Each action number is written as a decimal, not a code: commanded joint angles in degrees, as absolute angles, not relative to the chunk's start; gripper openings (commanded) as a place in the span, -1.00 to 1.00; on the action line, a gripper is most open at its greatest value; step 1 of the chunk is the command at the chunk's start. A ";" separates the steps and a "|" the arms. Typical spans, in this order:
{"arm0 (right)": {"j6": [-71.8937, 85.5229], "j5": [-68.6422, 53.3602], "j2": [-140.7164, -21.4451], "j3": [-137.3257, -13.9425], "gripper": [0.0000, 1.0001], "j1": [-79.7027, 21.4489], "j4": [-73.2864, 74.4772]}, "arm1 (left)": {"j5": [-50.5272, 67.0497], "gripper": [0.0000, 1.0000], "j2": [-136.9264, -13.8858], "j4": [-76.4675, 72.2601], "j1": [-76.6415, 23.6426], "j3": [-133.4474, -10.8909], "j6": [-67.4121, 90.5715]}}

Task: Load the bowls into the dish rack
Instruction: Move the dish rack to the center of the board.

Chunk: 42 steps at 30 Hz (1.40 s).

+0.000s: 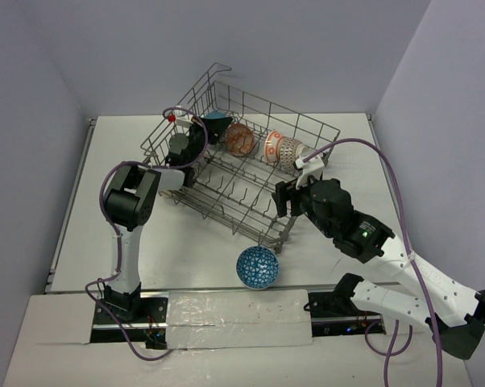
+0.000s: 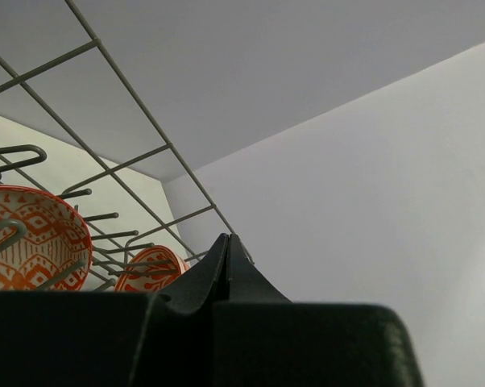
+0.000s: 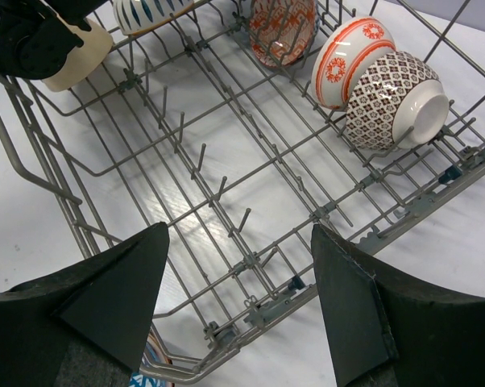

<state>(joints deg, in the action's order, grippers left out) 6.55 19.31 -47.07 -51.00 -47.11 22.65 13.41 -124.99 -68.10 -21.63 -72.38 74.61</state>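
The grey wire dish rack (image 1: 226,219) stands at the middle back of the table. Along its far side stand a teal bowl (image 1: 218,122), an orange patterned bowl (image 1: 241,139), an orange-and-white bowl (image 1: 272,145) and a brown-patterned bowl (image 1: 290,152). A blue patterned bowl (image 1: 257,267) sits on the table in front of the rack. My left gripper (image 1: 201,130) is inside the rack's far left corner beside the teal bowl, shut with nothing between its fingers (image 2: 227,251). My right gripper (image 3: 238,266) hovers open over the rack's near right edge, empty.
Rack wires (image 2: 136,97) and tines (image 3: 198,157) surround my left gripper. White walls close the table on three sides. The right arm's purple cable (image 1: 387,173) loops above the table's right part. A taped strip (image 1: 226,310) runs along the near edge.
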 commanded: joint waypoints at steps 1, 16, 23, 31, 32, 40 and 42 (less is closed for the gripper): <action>6.68 20.39 -46.32 -50.80 0.57 -47.64 19.86 | 17.58 -1.00 -126.12 -70.76 -22.41 -72.07 72.95; 6.68 19.60 -47.37 -52.20 0.57 -47.37 19.51 | 24.87 -0.61 -120.42 -55.77 -23.20 -77.77 65.23; 8.00 12.93 -52.46 -54.40 0.57 -45.26 20.12 | 24.87 -0.31 -111.02 -37.20 -24.96 -83.23 51.69; 11.42 16.85 -53.62 -52.21 0.57 -45.18 20.74 | 21.91 -0.25 -101.17 -23.05 -26.71 -86.57 43.17; 11.60 18.35 -53.00 -52.21 0.57 -45.00 21.00 | 20.75 -0.23 -100.38 -20.07 -26.81 -87.53 39.59; 13.61 27.15 -52.03 -56.51 0.58 -43.60 25.40 | 7.56 -0.01 -103.52 20.67 -26.11 -112.55 24.09; 14.58 30.05 -52.21 -57.82 0.58 -42.46 26.97 | 5.47 -0.01 -106.77 26.17 -25.58 -118.88 23.82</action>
<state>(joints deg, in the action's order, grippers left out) 12.21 23.64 -52.90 -53.65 -43.83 25.12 11.70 -103.31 7.53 -26.57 -110.30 29.82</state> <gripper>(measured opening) 0.789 0.493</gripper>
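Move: My left hand, fingers shut, is over the rear left part of the dish rack, whose middle lies about 6 cm to my right, 4 cm back and 14 cm below. The blue bowl is some 11 cm ahead and 3 cm left, the orange bowl 5 cm ahead and 4 cm right, the striped bowl about 10 cm left and level, all roughly 12 cm lower. From my right hand the rack's middle is some 22 cm ahead, 10 cm left and 18 cm below. I back my left hand out of the rack: its fingers part to about half open as it dips a little, drawing rightward, then it climbs some 20 cm and pulls back about 7 cm before easing forward and left, rolling its left side up some 40 degrees. My right hand, still wide open, dips and goes left, then swings back right and slightly forward, turning a little clockwise. ##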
